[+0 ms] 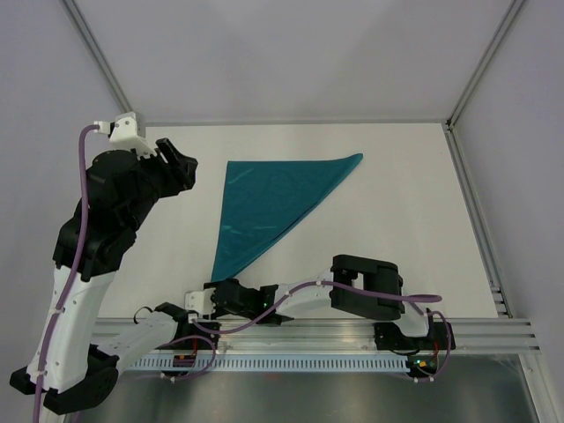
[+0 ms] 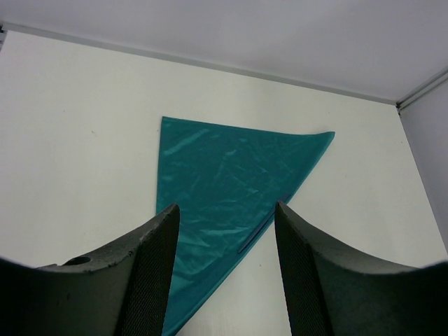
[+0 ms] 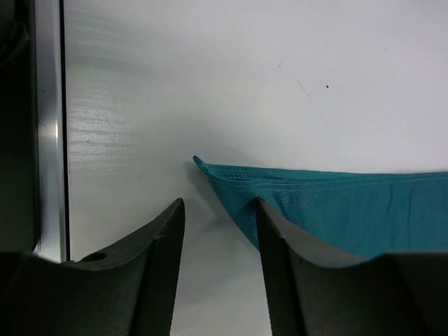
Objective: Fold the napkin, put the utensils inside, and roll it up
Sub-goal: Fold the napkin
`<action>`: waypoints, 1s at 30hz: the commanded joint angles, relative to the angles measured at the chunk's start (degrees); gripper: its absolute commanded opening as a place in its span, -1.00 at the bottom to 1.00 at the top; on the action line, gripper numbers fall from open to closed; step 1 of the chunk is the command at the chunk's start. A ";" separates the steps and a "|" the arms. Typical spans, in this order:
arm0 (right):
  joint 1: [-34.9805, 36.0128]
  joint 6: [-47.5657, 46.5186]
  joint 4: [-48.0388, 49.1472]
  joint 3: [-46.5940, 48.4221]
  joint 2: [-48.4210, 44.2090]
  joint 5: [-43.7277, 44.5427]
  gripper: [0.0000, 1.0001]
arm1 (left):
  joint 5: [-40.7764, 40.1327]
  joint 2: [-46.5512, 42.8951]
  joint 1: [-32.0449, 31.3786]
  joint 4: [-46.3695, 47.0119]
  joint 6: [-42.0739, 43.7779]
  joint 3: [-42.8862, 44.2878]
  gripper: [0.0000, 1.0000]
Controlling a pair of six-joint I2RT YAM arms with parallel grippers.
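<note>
The teal napkin lies flat on the white table, folded into a triangle with one tip at the near left and one at the far right. It also shows in the left wrist view and the right wrist view. My left gripper is open and empty, raised left of the napkin's far left corner. My right gripper is open and empty, low on the table just short of the napkin's near tip. No utensils are in view.
The table's metal rail runs along the near edge by the arm bases. White enclosure walls stand at the back and sides. A metal strip lies left of my right gripper.
</note>
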 commanded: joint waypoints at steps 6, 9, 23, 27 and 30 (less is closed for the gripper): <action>0.32 -1.05 3.96 0.51 2.10 1.82 -0.33 | 0.00 -0.82 0.17 -0.67 -0.20 -0.55 0.23; 0.15 -1.23 3.96 0.51 2.10 2.17 -0.50 | 0.17 -0.91 0.17 -0.67 -0.11 -0.64 0.23; -0.73 -0.62 2.03 2.53 0.26 2.79 -0.88 | 0.61 -1.17 0.17 -0.49 -0.11 -1.43 0.22; -2.13 0.53 0.19 4.02 -1.06 2.35 -0.91 | 0.70 -1.17 0.17 -0.23 -0.11 -1.78 0.22; -3.19 2.19 -1.48 5.25 -2.47 1.65 -0.92 | 0.79 -1.09 0.17 -0.14 -0.20 -1.87 0.22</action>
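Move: The napkin's near-left corner, where its folded layers meet, lies right at the half-open right fingers: about 1 cm ahead, 1 cm to the left and 1 cm below. The table's near edge is some 8 cm back from this hand. The dark utensil on the napkin, beside the diagonal fold, lies roughly 23 cm ahead and 21 cm to the right. From the raised left hand, that corner is about 12 cm back, level sideways and 40 cm down. Ease the right fingertips a trifle forward and down onto the napkin's near-left corner, and shut them from about half open so that they pinch its folded layers. Once they are nearly closed, draw the corner forward over the napkin, some 1.5 cm, rising slightly at the end, with the wrist almost unturned. ##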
